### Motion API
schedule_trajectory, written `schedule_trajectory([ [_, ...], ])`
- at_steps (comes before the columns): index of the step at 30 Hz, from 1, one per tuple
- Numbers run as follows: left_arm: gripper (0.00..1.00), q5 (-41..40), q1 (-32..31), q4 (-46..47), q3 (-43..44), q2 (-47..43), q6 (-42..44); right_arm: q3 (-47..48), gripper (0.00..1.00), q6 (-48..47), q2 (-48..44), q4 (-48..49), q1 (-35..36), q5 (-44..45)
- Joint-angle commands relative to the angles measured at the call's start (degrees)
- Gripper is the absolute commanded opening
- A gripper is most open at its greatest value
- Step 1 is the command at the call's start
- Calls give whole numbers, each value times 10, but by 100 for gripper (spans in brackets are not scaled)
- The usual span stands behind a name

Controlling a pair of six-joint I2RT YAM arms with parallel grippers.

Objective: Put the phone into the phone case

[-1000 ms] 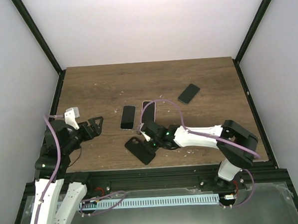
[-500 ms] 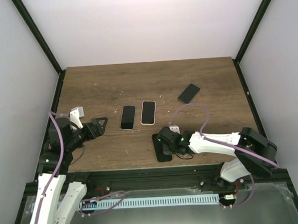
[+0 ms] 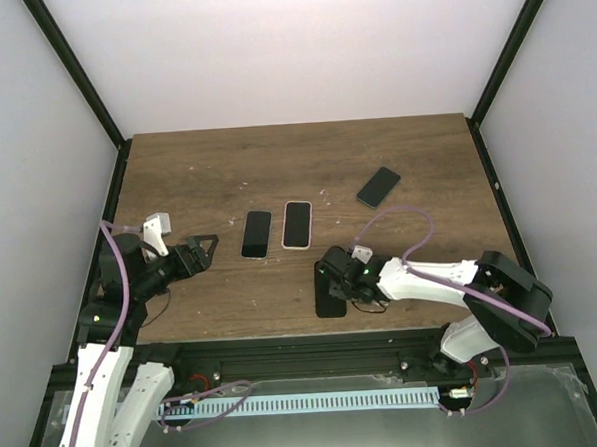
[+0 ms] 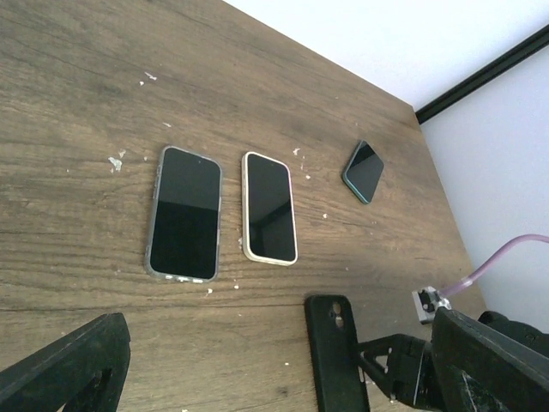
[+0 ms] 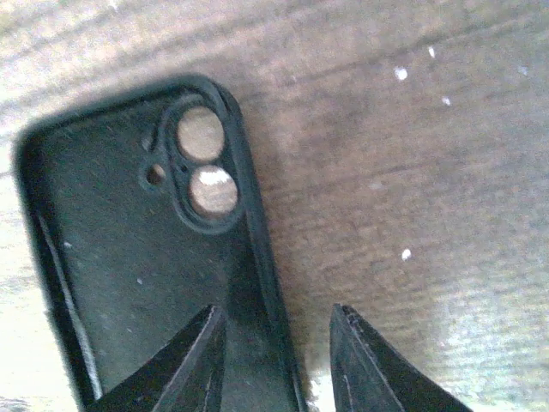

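The black phone case (image 3: 330, 289) lies flat near the table's front edge, inside up, with its camera holes at the far end (image 5: 202, 163). My right gripper (image 3: 342, 284) is low over its right side. The jaws stand apart across the case's right rim (image 5: 276, 313), one finger over the case and one over bare wood, gripping nothing. Three phones lie beyond, screens up: a dark grey-edged one (image 3: 257, 234), a cream-edged one (image 3: 298, 225) and a dark one (image 3: 379, 186) at the back right. My left gripper (image 3: 204, 249) hovers wide open to the left, holding nothing (image 4: 274, 335).
The wooden table (image 3: 206, 168) carries small white specks. Black frame posts run along both sides and white walls close in the space. The right arm's purple cable (image 3: 408, 218) loops above the table by the case.
My right gripper has dragged the case rightward and turned it to lie lengthwise, then its jaws have parted off it. The left gripper has shifted slightly toward the phones.
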Motion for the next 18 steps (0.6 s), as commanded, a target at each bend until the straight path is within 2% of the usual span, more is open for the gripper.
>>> schedule_trajectory([
  [1,97,9,1,17,-5,0,1,23,38,-38,-21,14,-28,20],
  [4,97,13,1,18,-3,0,4,5,52,-139,-71,74,-85,-18],
  [5,97,15,1,18,-3,0,5,0,54,-179,-85,95,-106,-34],
  [9,97,20,2,20,-3,0,10,11,54,-301,-105,148,-170,-22],
  [14,97,25,1,22,-5,5,12,52,55,-436,-70,232,-234,-43],
  [18,97,26,1,21,-5,5,13,101,55,-468,-9,271,-289,-78],
])
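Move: The uncased black phone lies well out from the right hand, about 28 cm ahead and 12 cm to its right, some 2 cm lower. The black phone case is right beside this hand, its middle about 4 cm to the left and 1 cm back. The white-edged phone lies roughly 17 cm ahead and 11 cm left. From the left hand, the uncased black phone is about 26 cm ahead, 44 cm right and 24 cm below. Still low with its fingers either side of the black case's right wall, the right hand opens them further and comes clear of the wall. It swings forward about 15 cm while rising some 10 cm and drifting slightly right, towards the uncased black phone, the fingers tipping up by nearly 30 degrees from their steep downward aim. ##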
